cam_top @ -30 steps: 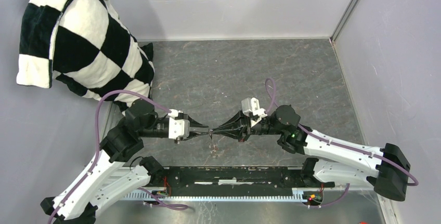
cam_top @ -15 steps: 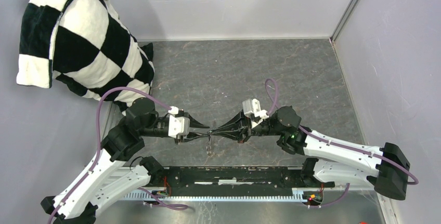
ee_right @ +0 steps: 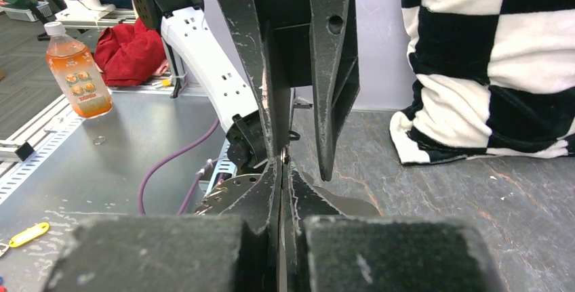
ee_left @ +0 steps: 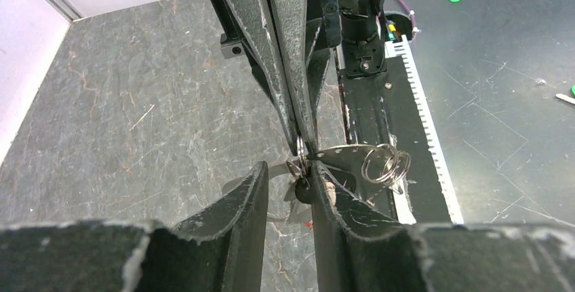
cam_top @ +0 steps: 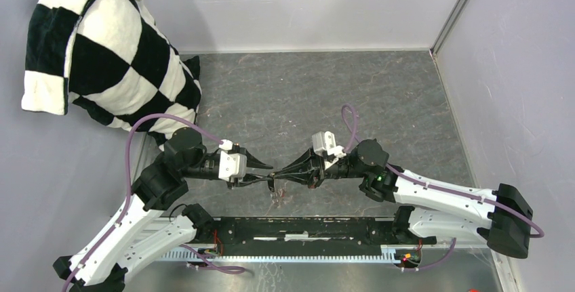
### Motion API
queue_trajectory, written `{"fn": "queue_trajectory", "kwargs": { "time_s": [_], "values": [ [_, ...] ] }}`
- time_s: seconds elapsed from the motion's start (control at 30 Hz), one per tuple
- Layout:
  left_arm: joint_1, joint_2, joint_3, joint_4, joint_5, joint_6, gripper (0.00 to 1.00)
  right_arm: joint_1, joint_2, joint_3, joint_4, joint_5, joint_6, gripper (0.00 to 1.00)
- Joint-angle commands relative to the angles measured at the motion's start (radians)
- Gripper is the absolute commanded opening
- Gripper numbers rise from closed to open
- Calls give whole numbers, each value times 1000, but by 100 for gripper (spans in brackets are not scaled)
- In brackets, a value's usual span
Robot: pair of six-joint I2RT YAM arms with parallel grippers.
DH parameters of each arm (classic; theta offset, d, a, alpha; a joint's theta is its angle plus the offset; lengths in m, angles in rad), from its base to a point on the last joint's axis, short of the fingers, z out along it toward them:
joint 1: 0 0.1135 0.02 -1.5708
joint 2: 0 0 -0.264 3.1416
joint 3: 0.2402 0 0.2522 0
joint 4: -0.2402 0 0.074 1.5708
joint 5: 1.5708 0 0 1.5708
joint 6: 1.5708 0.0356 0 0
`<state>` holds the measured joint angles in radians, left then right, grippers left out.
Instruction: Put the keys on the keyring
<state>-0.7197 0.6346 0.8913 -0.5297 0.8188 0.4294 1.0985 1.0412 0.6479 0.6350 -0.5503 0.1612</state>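
Observation:
My right gripper (cam_top: 275, 175) is shut on the thin silvery keyring (ee_left: 300, 151), held edge-on at its fingertips (ee_left: 298, 122). A black-headed key (ee_left: 302, 190) hangs just below the ring. A flat silver blade with holes (ee_left: 349, 158) sticks out sideways toward the near edge, with coiled rings (ee_left: 385, 164) at its end. A speck of red (ee_left: 308, 224) shows underneath. My left gripper (ee_left: 290, 169) faces the right one tip to tip and stands open. Its right finger (ee_left: 324, 194) lies against the key; the left finger (ee_left: 251, 190) is apart.
A black-and-white checked pillow (cam_top: 108, 55) leans in the far left corner. Grey walls close the back and right sides. The black base rail (cam_top: 305, 227) runs along the near edge. Beyond the table stand a bottle (ee_right: 78, 68) and a red cloth (ee_right: 132, 51).
The right gripper has shifted slightly toward the near edge, still tip to tip with the left one. The left jaws have parted a little. The hanging key has swung slightly.

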Motion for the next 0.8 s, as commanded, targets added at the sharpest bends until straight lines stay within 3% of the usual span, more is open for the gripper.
{"fn": "queue_trajectory", "kwargs": {
  "time_s": [0.0,0.07,0.2,0.33,0.4,0.5,0.53,0.77],
  "values": [
    [-1,-4,32,15,51,-20,35,9,-5,18,28,35,-25,0],
    [-1,-5,28,18,61,-22,29,10,-7,17,35,45,-25,0],
    [-1,-3,-1,42,28,-31,4,16,-1,16,56,48,-18,0],
    [-1,-1,-7,43,-43,-33,2,18,-3,17,50,46,-9,0],
    [-1,-1,-4,36,-56,-28,2,18,-3,36,-3,52,-12,12],
    [-1,4,6,11,-81,-7,2,18,-16,117,-216,75,-78,39],
    [-1,6,9,4,-90,-3,2,19,-16,156,-294,76,-121,44],
    [-1,21,18,-18,-105,8,2,16,67,430,-785,11,-314,45]
  ]
}}
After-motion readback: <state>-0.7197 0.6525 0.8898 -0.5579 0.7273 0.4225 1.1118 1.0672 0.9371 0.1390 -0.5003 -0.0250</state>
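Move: Right at the left hand's half-open fingertips, about 1 cm to its right and level with it, is the small metal ring, still pinched in the right hand's closed tips and roughly 1 cm to the left of the right hand point. From the left hand, the black key tag sits about 1 cm right, 2 cm back and 3 cm below; the grey metal plate sits about 1 cm right, 2 cm back and 6 cm down. Closing on the small ring while barely shifting, the left fingers pinch it before the right fingers let go. The right hand then spreads its fingers about halfway and comes free, drifting about 1 cm forward before rising some 2 cm, rolling its left side down about 10 degrees. Keeping its pinch, the left hand carries the ring about 1.5 cm forward and 1 cm down. ##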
